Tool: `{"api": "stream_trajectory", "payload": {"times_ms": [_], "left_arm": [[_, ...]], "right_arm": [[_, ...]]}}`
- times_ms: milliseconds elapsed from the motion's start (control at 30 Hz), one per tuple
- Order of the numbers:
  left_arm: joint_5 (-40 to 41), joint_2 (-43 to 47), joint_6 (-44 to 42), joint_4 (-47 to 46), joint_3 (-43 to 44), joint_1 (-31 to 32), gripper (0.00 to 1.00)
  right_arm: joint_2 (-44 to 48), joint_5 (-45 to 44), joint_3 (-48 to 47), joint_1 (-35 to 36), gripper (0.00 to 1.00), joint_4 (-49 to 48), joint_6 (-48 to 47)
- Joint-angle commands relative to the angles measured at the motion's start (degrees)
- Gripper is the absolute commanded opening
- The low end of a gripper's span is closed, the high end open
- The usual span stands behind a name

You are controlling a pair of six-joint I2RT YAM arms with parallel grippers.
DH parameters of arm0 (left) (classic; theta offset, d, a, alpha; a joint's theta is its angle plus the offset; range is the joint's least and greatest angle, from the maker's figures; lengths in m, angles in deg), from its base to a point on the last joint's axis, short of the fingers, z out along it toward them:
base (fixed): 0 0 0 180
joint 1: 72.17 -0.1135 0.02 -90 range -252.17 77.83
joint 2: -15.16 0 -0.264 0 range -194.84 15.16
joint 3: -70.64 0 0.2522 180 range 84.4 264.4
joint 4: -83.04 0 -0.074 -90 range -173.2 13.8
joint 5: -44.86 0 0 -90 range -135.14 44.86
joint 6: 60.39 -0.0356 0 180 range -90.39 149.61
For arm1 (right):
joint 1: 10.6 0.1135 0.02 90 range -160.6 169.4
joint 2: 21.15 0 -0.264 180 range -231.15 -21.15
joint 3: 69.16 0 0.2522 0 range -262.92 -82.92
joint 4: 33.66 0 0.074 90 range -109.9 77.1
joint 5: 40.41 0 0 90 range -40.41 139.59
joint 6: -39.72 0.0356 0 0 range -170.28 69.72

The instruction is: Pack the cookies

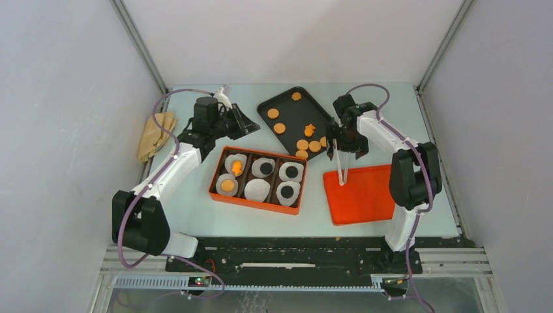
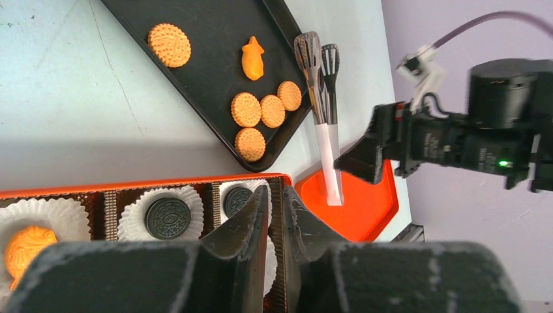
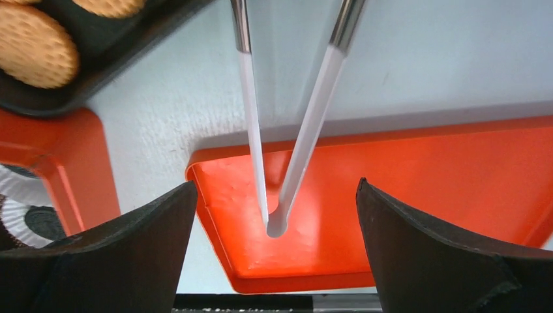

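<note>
Several round orange cookies (image 1: 279,128) and a fish-shaped one (image 1: 309,130) lie on the black tray (image 1: 293,116). The orange box (image 1: 255,198) holds white liners with a fish cookie (image 1: 237,167), a round orange one (image 1: 227,186) and dark ones (image 1: 266,168); one liner (image 1: 256,190) is empty. My left gripper (image 1: 248,125) (image 2: 275,190) hovers behind the box, its jaws a narrow gap apart with nothing between them. My right gripper (image 1: 345,151) (image 3: 275,184) stands wide open over the tongs (image 1: 341,168) (image 3: 287,176). The tongs' hinge end rests on the orange lid (image 1: 365,195), untouched by either finger.
The tongs' metal heads (image 2: 317,55) lie beside the tray's corner. A tan cloth (image 1: 155,135) sits at the table's left edge. Grey walls close in both sides and the back.
</note>
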Motion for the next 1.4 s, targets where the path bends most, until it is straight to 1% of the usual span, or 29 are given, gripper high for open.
{"api": "stream_trajectory", "payload": {"times_ms": [0,200,333,367,400,433,500,533,600,667,700,800,1033,1167,1267,1367], "left_arm": [[-1.6,-0.1,0.3,-1.6,0.6,0.5,0.18],[-1.3,0.4,-0.2,-1.1,0.7,0.5,0.18],[-1.3,0.2,-0.3,-1.0,0.6,0.6,0.18],[-1.4,0.0,-0.3,-1.0,0.7,0.5,0.18],[-1.4,-0.1,-0.3,-1.0,0.6,0.6,0.18],[-1.4,-0.1,-0.3,-1.0,0.5,0.5,0.18],[-1.4,-0.2,-0.3,-1.0,0.4,0.5,0.18],[-1.4,-0.2,-0.4,-1.0,0.3,0.6,0.18],[-1.4,-0.2,-0.3,-1.0,0.1,0.5,0.18],[-1.4,-0.2,-0.3,-1.0,0.0,0.5,0.18],[-1.4,-0.2,-0.3,-1.0,-0.1,0.5,0.18],[-1.4,-0.2,-0.3,-0.9,0.0,0.6,0.18],[-1.3,0.2,-0.2,-0.8,-0.1,0.6,0.18],[-1.0,0.3,-0.3,-0.8,-0.2,0.5,0.18],[-0.7,0.3,-0.5,-0.6,-0.1,0.5,0.18],[-0.3,0.6,-0.9,0.1,0.3,0.6,0.18]], "right_arm": [[-1.5,4.7,4.1,-1.1,1.0,-5.4,4.9],[-6.0,4.2,3.4,-2.2,1.0,-8.0,5.0],[-8.2,7.1,2.5,-3.4,1.0,-9.3,4.7],[-8.9,8.2,2.3,-3.8,0.97,-9.3,4.9],[-9.3,8.5,2.2,-4.1,0.9,-9.5,5.0],[-9.6,8.6,2.2,-4.3,0.79,-9.8,5.0],[-10.0,7.8,2.0,-4.4,0.44,-9.6,5.0],[-10.0,7.5,2.0,-4.4,0.33,-9.5,5.0],[-9.9,7.1,1.8,-4.5,0.25,-9.2,5.3],[-9.0,6.8,2.0,-4.4,0.23,-9.0,5.4],[-8.3,6.5,2.1,-4.4,0.19,-8.8,5.5],[-5.8,5.7,1.0,-3.8,0.17,-7.3,5.0],[-0.1,-8.0,-6.7,1.5,0.16,-0.1,4.4],[1.0,-10.3,-11.7,5.9,0.16,1.3,3.0],[-2.6,-9.1,-17.4,9.1,0.15,2.1,-0.1],[-10.2,-11.4,-27.7,11.3,0.17,7.6,-2.3]]}}
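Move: Below the wide-open right fingers lie the tongs, handle end towards the robot, their middle some 3 cm ahead and about 8 cm down. The cookie tray's middle is about 13 cm ahead and 15 cm to the left, its nearest cookie some 6 cm ahead and 6 cm left; the red lid's middle is about 12 cm back and 11 cm to the right. From the left hand the tongs are about level, some 32 cm to its right and far below. Sinking about 7 cm after a slight dip backwards, the right hand brings its open fingers down astride the tongs' white handles and closes on them, squeezing the two arms together. Then it lifts the tongs some 15 cm, swinging left and a little forward towards the tray, the fingers tilting roughly 20 degrees to point farther forward. ##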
